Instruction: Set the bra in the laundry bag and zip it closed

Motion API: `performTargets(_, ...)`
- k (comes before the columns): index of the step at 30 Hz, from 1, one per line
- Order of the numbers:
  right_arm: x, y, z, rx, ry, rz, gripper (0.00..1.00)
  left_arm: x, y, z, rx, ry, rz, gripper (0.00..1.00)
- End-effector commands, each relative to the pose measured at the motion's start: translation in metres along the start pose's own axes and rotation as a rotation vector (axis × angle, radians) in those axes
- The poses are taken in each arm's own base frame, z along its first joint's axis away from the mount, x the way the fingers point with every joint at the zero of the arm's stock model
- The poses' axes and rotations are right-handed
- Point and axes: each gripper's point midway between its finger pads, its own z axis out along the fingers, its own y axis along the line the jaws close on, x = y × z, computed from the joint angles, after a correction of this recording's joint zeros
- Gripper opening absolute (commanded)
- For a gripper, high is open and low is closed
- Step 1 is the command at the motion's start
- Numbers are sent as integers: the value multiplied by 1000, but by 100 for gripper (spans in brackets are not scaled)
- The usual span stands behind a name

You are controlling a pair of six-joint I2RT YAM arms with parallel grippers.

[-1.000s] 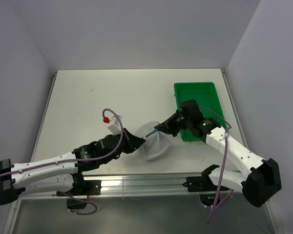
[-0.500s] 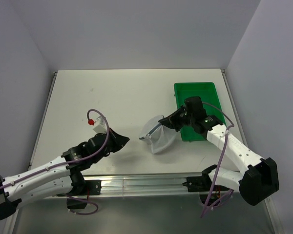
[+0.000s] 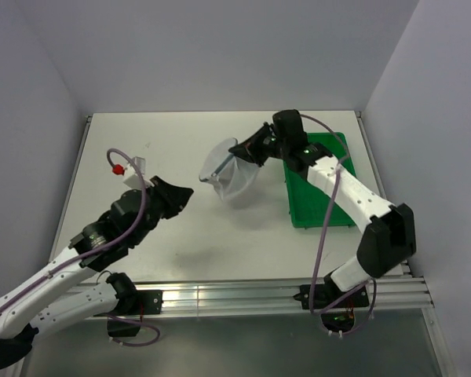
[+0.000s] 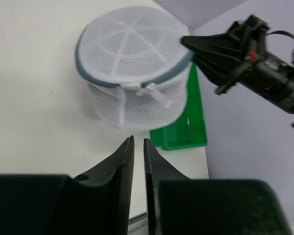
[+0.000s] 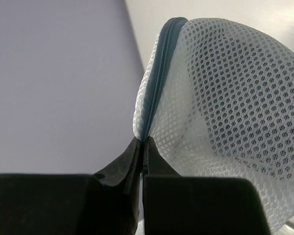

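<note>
The laundry bag [image 3: 232, 176], a white mesh pouch with a grey-blue zipper [image 5: 159, 73] round its rim, hangs in the air above the middle of the table. My right gripper [image 3: 248, 152] is shut on the bag's zipper edge, and the right wrist view shows the jaws [image 5: 143, 142] pinching it. In the left wrist view the bag [image 4: 132, 73] hangs ahead, with a white pull tab [image 4: 153, 94] on its zipper. My left gripper [image 3: 186, 192] is off to the bag's left, apart from it. A narrow gap shows between its fingers [image 4: 138, 143], with nothing in it. The bra is out of view.
A green plastic tray [image 3: 323, 206] stands on the table's right side, under the right forearm, and also shows behind the bag as the green tray [image 4: 188, 139] in the left wrist view. Grey walls close in the table on three sides.
The left gripper let go of the bag, drew back to the left and parted slightly. The right arm carried the bag up and toward the far side.
</note>
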Motion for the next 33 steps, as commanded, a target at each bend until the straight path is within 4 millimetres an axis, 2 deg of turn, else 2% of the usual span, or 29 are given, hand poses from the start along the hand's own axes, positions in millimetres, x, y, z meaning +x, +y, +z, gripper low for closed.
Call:
performTargets(1, 2, 74, 22, -239, 17, -103, 0, -35, -3, -16, -24, -77, 74, 21)
performTargets(2, 8, 97, 24, -296, 25, -122, 0, -41, -6, -19, -22, -87, 75, 22)
performTargets(3, 10, 106, 31, -323, 28, -134, 0, -44, -3, -21, -31, -94, 80, 23)
performTargets(4, 9, 104, 53, -315, 26, -144, 0, -46, -3, -23, -31, -101, 79, 24)
performTargets(6, 17, 134, 63, -403, 19, -193, 0, -50, -4, -26, -21, -110, 74, 24)
performTargets(7, 17, 135, 81, -430, 12, -204, 1, -50, -5, -27, -17, -109, 73, 24)
performTargets(8, 19, 135, 90, -443, 7, -206, 8, -51, -5, -28, -15, -109, 69, 25)
performTargets(9, 21, 124, 107, -422, 8, -206, 12, -51, -5, -30, -10, -110, 67, 24)
performTargets(10, 20, 124, 114, -442, -8, -220, 15, -52, -5, -31, -7, -110, 67, 24)
performTargets(12, 18, 98, 135, -401, -23, -219, 35, -50, -6, -32, 2, -102, 68, 24)
performTargets(13, 19, 93, 139, -413, -29, -231, 44, -49, -5, -31, 2, -100, 68, 24)
performTargets(14, 23, 76, 145, -393, -11, -228, 56, -48, -5, -31, 2, -94, 69, 24)
performTargets(15, 25, 70, 146, -394, -3, -230, 62, -47, -6, -30, 3, -91, 73, 24)
performTargets(16, 28, 75, 141, -435, -4, -249, 66, -47, -6, -30, 7, -90, 73, 24)
performTargets(17, 29, 63, 141, -417, -10, -256, 74, -46, -7, -29, 7, -85, 76, 24)
performTargets(18, 30, 71, 129, -435, -28, -292, 83, -44, -7, -27, 5, -78, 82, 24)
performTargets(20, 30, 72, 120, -428, -39, -322, 91, -42, -7, -24, 3, -72, 84, 23)
performTargets(21, 31, 82, 108, -446, -47, -335, 95, -42, -8, -23, 7, -70, 83, 23)
performTargets(23, 26, 79, 98, -428, -65, -350, 98, -41, -10, -22, 17, -69, 80, 23)
performTargets(24, 25, 89, 83, -449, -83, -357, 98, -41, -10, -21, 15, -69, 81, 23)
performTargets(26, 19, 86, 73, -430, -107, -370, 99, -43, -12, -21, 15, -73, 85, 23)
performTargets(27, 17, 94, 60, -440, -127, -399, 100, -44, -12, -20, 13, -74, 90, 23)
performTargets(29, 14, 85, 53, -390, -149, -419, 100, -46, -15, -21, 17, -79, 95, 23)
performTargets(30, 12, 91, 38, -398, -178, -453, 100, -48, -16, -21, 17, -81, 97, 23)
performTargets(31, 7, 83, 34, -354, -203, -455, 100, -49, -17, -21, 18, -84, 102, 24)
performTargets(33, 4, 81, 12, -339, -247, -502, 100, -50, -19, -20, 22, -86, 108, 24)
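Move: Below the right hand, the laundry bag hangs from its pinched zip end, its middle some 7 cm down, 3 cm back and 3 cm left. The bare table patch where the bag is to go lies about 30 cm left of this hand, 6 cm farther out and 21 cm below; the green crate is some 30 cm to its right, 3 cm ahead and 24 cm below. From the left hand, that patch is roughly 19 cm ahead, 18 cm left and 21 cm below. Swinging the held bag leftward and forward by about 16 cm, the right hand opens wide as it slows and lets go of the bag towards the left of the table. It dips some 10 cm, then comes back right and rises about 14 cm, fingers tipping up. The left, empty, shifts about 4 cm left and up, then sinks slightly. ##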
